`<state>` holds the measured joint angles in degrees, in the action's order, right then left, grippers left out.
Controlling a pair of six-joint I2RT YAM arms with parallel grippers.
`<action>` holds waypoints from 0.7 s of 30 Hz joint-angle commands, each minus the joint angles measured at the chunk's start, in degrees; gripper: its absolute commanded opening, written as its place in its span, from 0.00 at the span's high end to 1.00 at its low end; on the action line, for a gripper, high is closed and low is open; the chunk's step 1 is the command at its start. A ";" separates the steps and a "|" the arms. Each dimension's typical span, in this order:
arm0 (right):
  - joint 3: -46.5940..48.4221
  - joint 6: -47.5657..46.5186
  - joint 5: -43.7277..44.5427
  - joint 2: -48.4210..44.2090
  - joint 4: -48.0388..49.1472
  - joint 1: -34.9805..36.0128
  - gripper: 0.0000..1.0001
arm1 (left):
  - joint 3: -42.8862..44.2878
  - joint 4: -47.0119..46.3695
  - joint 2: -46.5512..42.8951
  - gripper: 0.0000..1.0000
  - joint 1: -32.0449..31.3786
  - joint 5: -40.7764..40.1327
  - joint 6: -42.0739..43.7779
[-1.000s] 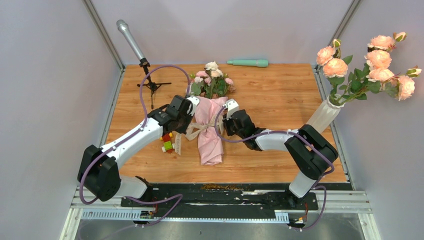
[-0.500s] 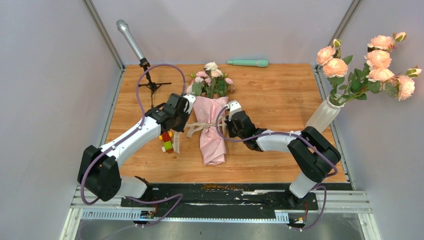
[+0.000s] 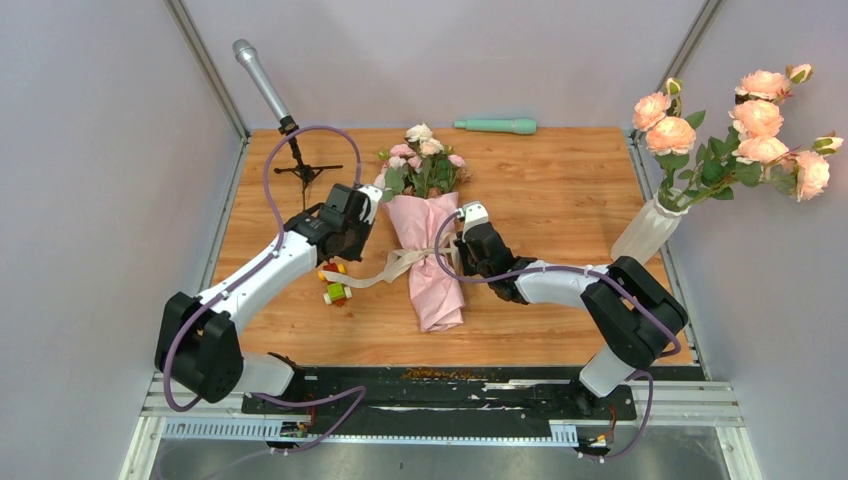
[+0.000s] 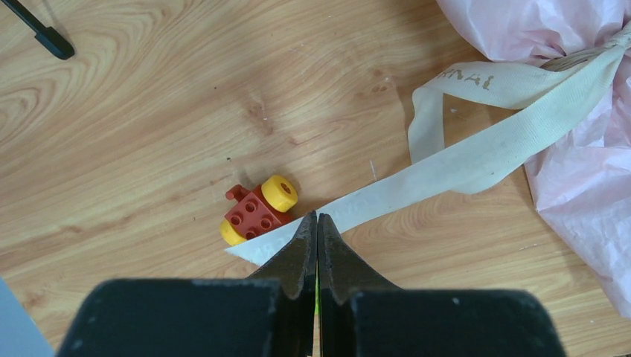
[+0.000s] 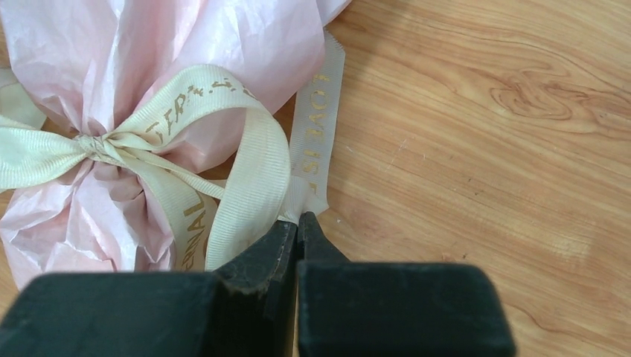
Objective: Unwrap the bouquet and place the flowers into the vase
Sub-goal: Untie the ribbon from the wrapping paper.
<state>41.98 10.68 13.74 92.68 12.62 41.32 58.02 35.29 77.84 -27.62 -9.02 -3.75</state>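
Note:
The bouquet (image 3: 432, 262) lies mid-table in pink crinkled paper (image 5: 149, 52), with its flowers (image 3: 422, 162) pointing to the far side. A cream ribbon (image 3: 385, 268) is knotted round its middle (image 5: 93, 143). My left gripper (image 3: 343, 258) (image 4: 318, 220) is shut and empty above one ribbon end, which lies loose from the knot out to the left (image 4: 476, 160). My right gripper (image 3: 455, 248) (image 5: 298, 217) is shut on the other ribbon tail (image 5: 316, 134), just right of the paper. The white ribbed vase (image 3: 645, 232) stands at the right edge of the table.
Large peach-orange roses (image 3: 745, 135) on leafy branches fill the vase. A red and yellow toy brick (image 4: 257, 210) (image 3: 335, 290) lies just beside the left fingertips. A microphone on a stand (image 3: 268, 88) is at the back left, and a mint-green cylinder (image 3: 497, 125) lies along the back edge.
My left gripper has pulled its ribbon end out to the left, and that strand now lies loose. The bouquet has shifted slightly right and my right gripper has moved with it.

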 commanded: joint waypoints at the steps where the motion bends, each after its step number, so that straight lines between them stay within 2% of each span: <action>1: -0.56 1.42 2.94 -2.52 -1.10 -0.19 1.00 | -0.14 -0.30 -2.26 1.00 0.28 0.67 -0.45; 5: -0.59 1.09 1.24 -3.48 -1.26 -0.19 1.00 | -0.46 -1.68 -2.57 1.00 0.31 6.49 0.54; 6: -0.58 0.96 0.33 -3.66 -1.08 -0.18 1.00 | -0.63 -2.01 -2.66 0.92 0.29 10.52 1.12; 7: -0.58 1.01 -0.68 -3.89 -0.91 -0.19 1.00 | -1.07 -2.89 -2.58 0.80 0.28 12.10 1.29; 9: -0.63 0.94 -1.99 -4.44 -0.56 -0.23 1.00 | -1.65 -3.96 -1.52 0.64 0.33 16.10 1.75; 11: -0.60 0.85 -2.72 -4.56 -0.41 -0.19 1.00 | -1.33 -3.79 0.91 0.55 0.29 20.09 2.27; 14: -0.60 0.96 -3.74 -4.16 0.11 -0.19 1.00 | -0.42 -3.61 4.40 0.49 0.28 25.02 3.01; 18: -1.17 1.27 -6.12 -3.74 1.78 -0.19 1.00 | -0.76 -5.55 6.61 0.33 0.28 28.45 3.64; 21: -1.56 1.19 -7.01 -3.50 2.74 -0.28 1.00 | -0.93 -6.68 8.62 0.28 0.28 30.92 3.25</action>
<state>41.06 11.16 9.19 89.89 11.64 41.25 56.71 31.97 85.45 -27.55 15.88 -1.15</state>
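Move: The lower half of the pink wrapping paper lies about 15 cm to the left hand's right, some 3 cm back and 9 cm below. The ribbon knot is also about 15 cm right, but 6 cm ahead and 8 cm below. The toy car is 3 cm left, level fore and aft, 10 cm down. From the right hand, which holds the ribbon's right loop, that paper is 5 cm left, 6 cm back and slightly lower; the knot is 6 cm left, 1 cm ahead. Rightward, dropping and drawing back, the left hand travels about 8 cm above the ribbon's loose tail towards the lower part of the wrapping paper. Its shut, empty fingers spread wide; the wrist turns clockwise, rolls left side down and tips down, some 15 degrees each. The right hand keeps pinching the loop, easing up and back about a centimetre. ##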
